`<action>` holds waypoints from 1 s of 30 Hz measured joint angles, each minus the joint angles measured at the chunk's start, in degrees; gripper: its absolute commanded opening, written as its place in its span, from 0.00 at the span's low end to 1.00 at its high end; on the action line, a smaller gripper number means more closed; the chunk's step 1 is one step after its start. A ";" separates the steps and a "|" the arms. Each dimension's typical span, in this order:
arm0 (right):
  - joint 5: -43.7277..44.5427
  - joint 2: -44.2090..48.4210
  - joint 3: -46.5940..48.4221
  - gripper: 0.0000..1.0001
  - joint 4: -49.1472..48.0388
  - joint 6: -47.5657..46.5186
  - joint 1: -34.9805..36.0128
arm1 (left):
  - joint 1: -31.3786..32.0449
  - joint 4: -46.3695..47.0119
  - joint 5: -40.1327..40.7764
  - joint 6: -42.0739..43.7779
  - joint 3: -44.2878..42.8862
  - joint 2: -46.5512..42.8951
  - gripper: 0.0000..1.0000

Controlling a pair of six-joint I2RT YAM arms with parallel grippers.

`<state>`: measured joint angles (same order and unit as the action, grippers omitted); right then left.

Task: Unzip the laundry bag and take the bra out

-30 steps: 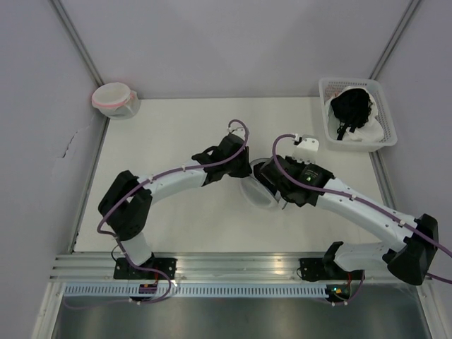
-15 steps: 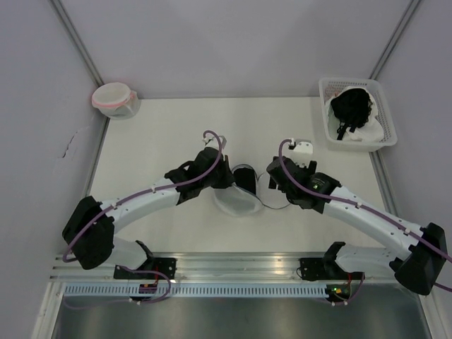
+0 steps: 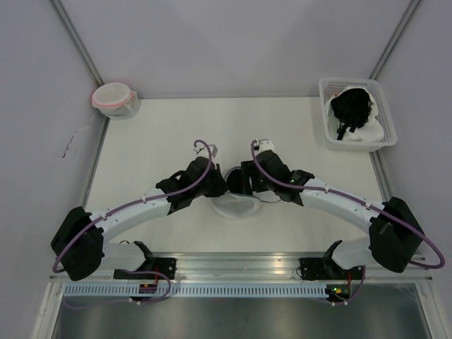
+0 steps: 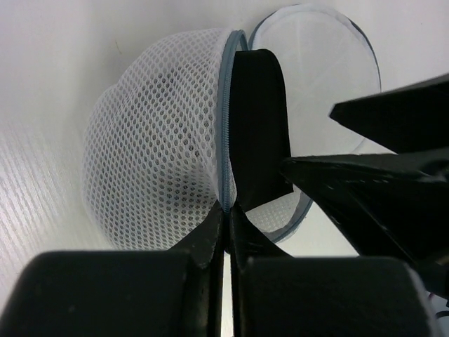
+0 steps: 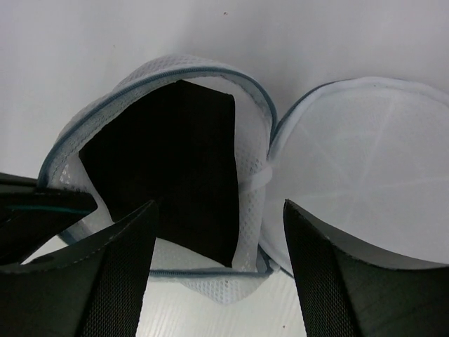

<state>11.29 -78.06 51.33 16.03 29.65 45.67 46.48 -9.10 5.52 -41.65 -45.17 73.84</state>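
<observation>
The laundry bag [image 4: 154,140], white mesh with a grey-blue rim, lies unzipped at the table's middle [image 3: 236,203]. Its round lid [image 5: 365,161] is flipped open to the side. Inside the mouth shows the black bra [image 5: 168,168], also seen in the left wrist view [image 4: 256,126]. My left gripper [image 4: 228,210] is shut on the bag's rim at its near edge and sits left of the bag in the top view [image 3: 220,186]. Just over the opening, my right gripper [image 5: 217,239] stands open with the bra and rim between its fingers, touching nothing I can see.
A white slotted basket [image 3: 378,88] at the back right holds a black garment on white cloth. A round white pouch with a pink rim [image 3: 113,99] stands at the back left corner. Both arms meet at the bag.
The right gripper has opened and swung left over the bag's mouth. The left arm has pulled the bag left and nearer, still pinching its rim.
</observation>
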 measured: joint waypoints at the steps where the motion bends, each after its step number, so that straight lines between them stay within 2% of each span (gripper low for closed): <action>1: -1.27 -1.20 0.00 0.76 -1.31 -0.52 -0.31 | 0.00 0.09 0.02 -0.13 0.26 -0.37 0.02; 6: -8.37 -7.76 0.44 0.70 -6.71 -2.43 -2.23 | 0.00 0.24 0.04 -0.76 1.55 -1.11 0.02; 8: -11.39 -9.86 0.61 0.58 -8.63 -2.62 -2.91 | 0.00 0.22 0.15 -0.96 2.21 -1.44 0.02; 9: -12.28 -10.38 0.63 0.44 -9.27 -2.75 -3.17 | 0.00 0.22 0.24 -1.01 2.54 -1.66 0.02; 12: -15.13 -11.13 0.63 0.15 -11.19 -2.93 -3.41 | 0.00 0.22 0.42 -1.25 3.19 -2.36 0.02; 13: -15.78 -11.13 0.63 0.00 -11.74 -2.95 -3.41 | 0.00 0.20 0.44 -1.31 3.32 -2.60 0.02; 18: -16.55 -9.22 0.61 0.00 -11.08 -2.82 -3.50 | 0.00 0.24 0.44 -1.44 3.56 -3.17 0.02; 22: -14.43 -1.92 1.86 0.00 -6.01 -3.37 -3.54 | 0.00 0.26 0.44 -1.86 4.33 -3.34 0.02; 25: -10.54 4.00 6.21 0.00 -1.46 -4.15 -3.48 | 0.00 0.39 0.44 -2.14 4.55 -3.34 0.02; 30: 1.70 10.67 14.05 0.00 2.67 -5.14 -3.54 | 0.00 1.20 0.35 -2.56 4.66 -3.34 0.02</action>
<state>12.99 -67.40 65.39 18.70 24.51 42.13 46.48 -7.90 5.87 -44.21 -40.51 70.50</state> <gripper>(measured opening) 0.010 0.029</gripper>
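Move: The bra, a black patch in the open laundry bag, lies some 4 cm to the right hand's left, about 1 cm ahead and 4 cm below its open fingers. From that hand, the bag rim pinched by the left fingers is about 7 cm left, 4 cm back and nearly level, and the unzipped flap is roughly 6 cm right, 1 cm ahead and 6 cm lower. From the left hand the bra is about 3 cm ahead, 4 cm right and 4 cm below. The right fingers pinch the bra: the hand slides about 5 cm left and some 4 cm down into the open bag, shuts, then pulls up about 20 cm, drifting some 6 cm back to the right and slightly forward, fingers tilting up 20-odd degrees. The left hand keeps its pinch on the bag rim, easing a centimetre or so back, left and down. ##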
